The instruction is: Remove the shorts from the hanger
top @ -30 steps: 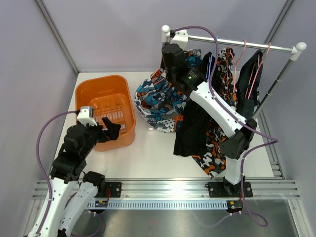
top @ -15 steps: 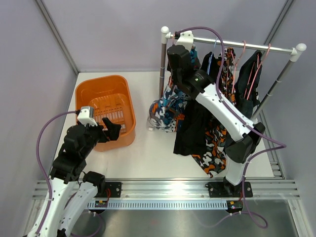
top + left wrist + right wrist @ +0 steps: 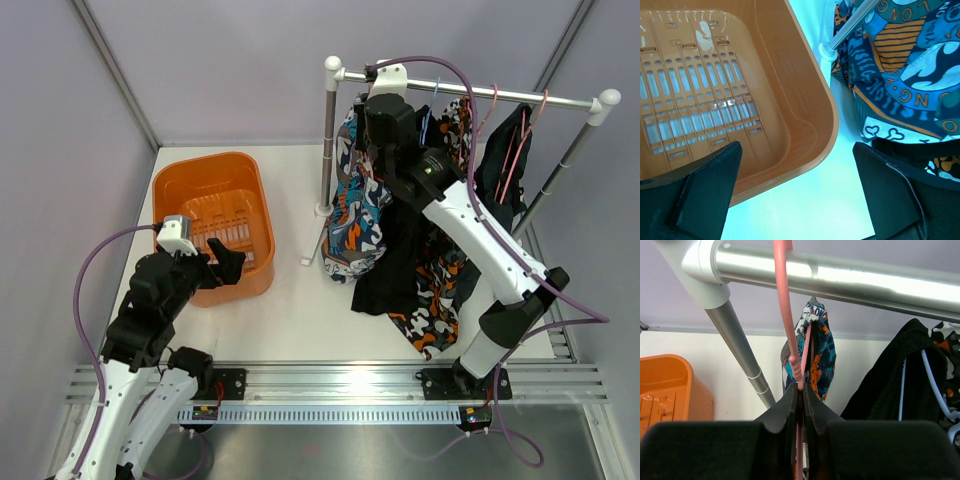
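Note:
My right gripper (image 3: 801, 390) is shut on the stem of a pink hanger (image 3: 785, 315), just under the rack's silver rail (image 3: 840, 277), which the hook curves over. The teal-blue and orange patterned shorts (image 3: 355, 215) hang from that hanger beside the rack's left post. Black shorts (image 3: 385, 270), camouflage shorts (image 3: 435, 290) and dark navy shorts (image 3: 505, 165) hang further right along the rail. My left gripper (image 3: 797, 190) is open and holds nothing, hovering over the near right corner of the orange basket (image 3: 825, 100).
The orange basket (image 3: 215, 225) sits on the table's left side. The rack's left post (image 3: 328, 140) stands between basket and shorts, and its slanted right post (image 3: 560, 170) is at the far right. A light blue hanger (image 3: 935, 385) carries the black shorts.
My right arm has swung right and up to the rail with the pink hanger. The patterned shorts went from bunched out left of the post to hanging straight. The left arm has not moved.

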`<state>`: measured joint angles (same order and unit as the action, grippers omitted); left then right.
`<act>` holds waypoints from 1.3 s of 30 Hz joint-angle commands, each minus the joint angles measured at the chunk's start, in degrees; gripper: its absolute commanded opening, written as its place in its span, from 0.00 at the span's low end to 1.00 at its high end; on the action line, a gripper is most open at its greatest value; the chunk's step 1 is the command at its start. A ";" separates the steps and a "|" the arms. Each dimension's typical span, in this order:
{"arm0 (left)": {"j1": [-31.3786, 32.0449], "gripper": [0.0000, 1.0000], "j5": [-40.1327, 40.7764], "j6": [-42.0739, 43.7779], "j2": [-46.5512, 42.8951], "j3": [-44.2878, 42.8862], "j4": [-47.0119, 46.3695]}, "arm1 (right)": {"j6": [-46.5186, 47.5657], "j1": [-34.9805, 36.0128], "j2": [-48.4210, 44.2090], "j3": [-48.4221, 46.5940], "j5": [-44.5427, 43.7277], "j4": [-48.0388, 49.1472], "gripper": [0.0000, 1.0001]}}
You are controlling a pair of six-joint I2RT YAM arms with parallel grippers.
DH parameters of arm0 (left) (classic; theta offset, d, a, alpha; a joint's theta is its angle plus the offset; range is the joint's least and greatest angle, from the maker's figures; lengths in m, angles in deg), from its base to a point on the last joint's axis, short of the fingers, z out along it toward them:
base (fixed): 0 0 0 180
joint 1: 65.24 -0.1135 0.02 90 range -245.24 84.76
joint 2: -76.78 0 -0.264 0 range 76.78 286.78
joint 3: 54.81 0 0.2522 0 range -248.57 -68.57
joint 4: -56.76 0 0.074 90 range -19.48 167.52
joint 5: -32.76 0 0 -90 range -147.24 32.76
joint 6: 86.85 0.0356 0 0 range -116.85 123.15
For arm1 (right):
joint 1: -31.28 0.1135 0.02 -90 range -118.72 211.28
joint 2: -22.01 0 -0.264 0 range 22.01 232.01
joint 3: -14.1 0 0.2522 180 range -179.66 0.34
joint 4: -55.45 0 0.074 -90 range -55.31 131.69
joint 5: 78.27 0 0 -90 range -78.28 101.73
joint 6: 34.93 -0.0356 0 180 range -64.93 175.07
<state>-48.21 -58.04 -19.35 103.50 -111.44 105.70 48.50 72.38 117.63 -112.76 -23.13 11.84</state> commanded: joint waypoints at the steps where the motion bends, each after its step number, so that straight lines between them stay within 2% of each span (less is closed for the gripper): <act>1: 0.28 0.99 0.53 0.18 -0.53 -0.37 -0.81 | 4.36 0.03 -1.66 -0.45 0.84 2.07 0.13; 10: 0.45 0.99 0.53 0.27 -0.70 -0.37 -0.81 | 4.02 -0.76 2.82 -0.81 2.68 2.42 0.13; 22: 0.45 0.99 0.53 0.27 -0.97 -0.37 -0.81 | 1.38 -3.30 3.44 1.12 5.67 2.51 0.15; 24: 0.54 0.99 0.53 0.18 -0.97 -0.37 -0.90 | 1.29 -3.40 3.35 1.65 5.76 2.86 0.21; 25: 0.54 0.99 0.53 0.18 -1.06 -0.37 -0.90 | 1.29 -3.57 3.18 2.00 5.67 3.21 0.28; 29: 0.72 0.99 2.01 0.18 -0.97 -0.37 -0.81 | 1.38 -3.84 3.44 2.71 5.76 4.00 0.38; 39: 0.98 0.99 2.29 0.26 -0.79 -0.37 -0.81 | 1.38 -4.19 3.88 1.75 4.71 6.90 0.52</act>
<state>-47.62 -56.62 -19.35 103.02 -111.44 106.88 49.70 68.76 121.45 -110.07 -18.56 15.12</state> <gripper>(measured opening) 0.987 0.506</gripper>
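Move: The right fingers are already shut on the pink hanger's neck; the middle of the patterned shorts hangs about 16 cm below them, straight under and 1 cm left. The rail runs some 5 cm ahead and 8 cm above, the left post's top about 7 cm left and 5 cm ahead. The black shorts hang roughly 13 cm right, 2 cm back and 18 cm lower. From the left hand, the patterned shorts are about 15 cm ahead, 31 cm right, level. The right hand sinks about 4 cm and eases 3 cm forward as its fingers open off the hanger's neck. ##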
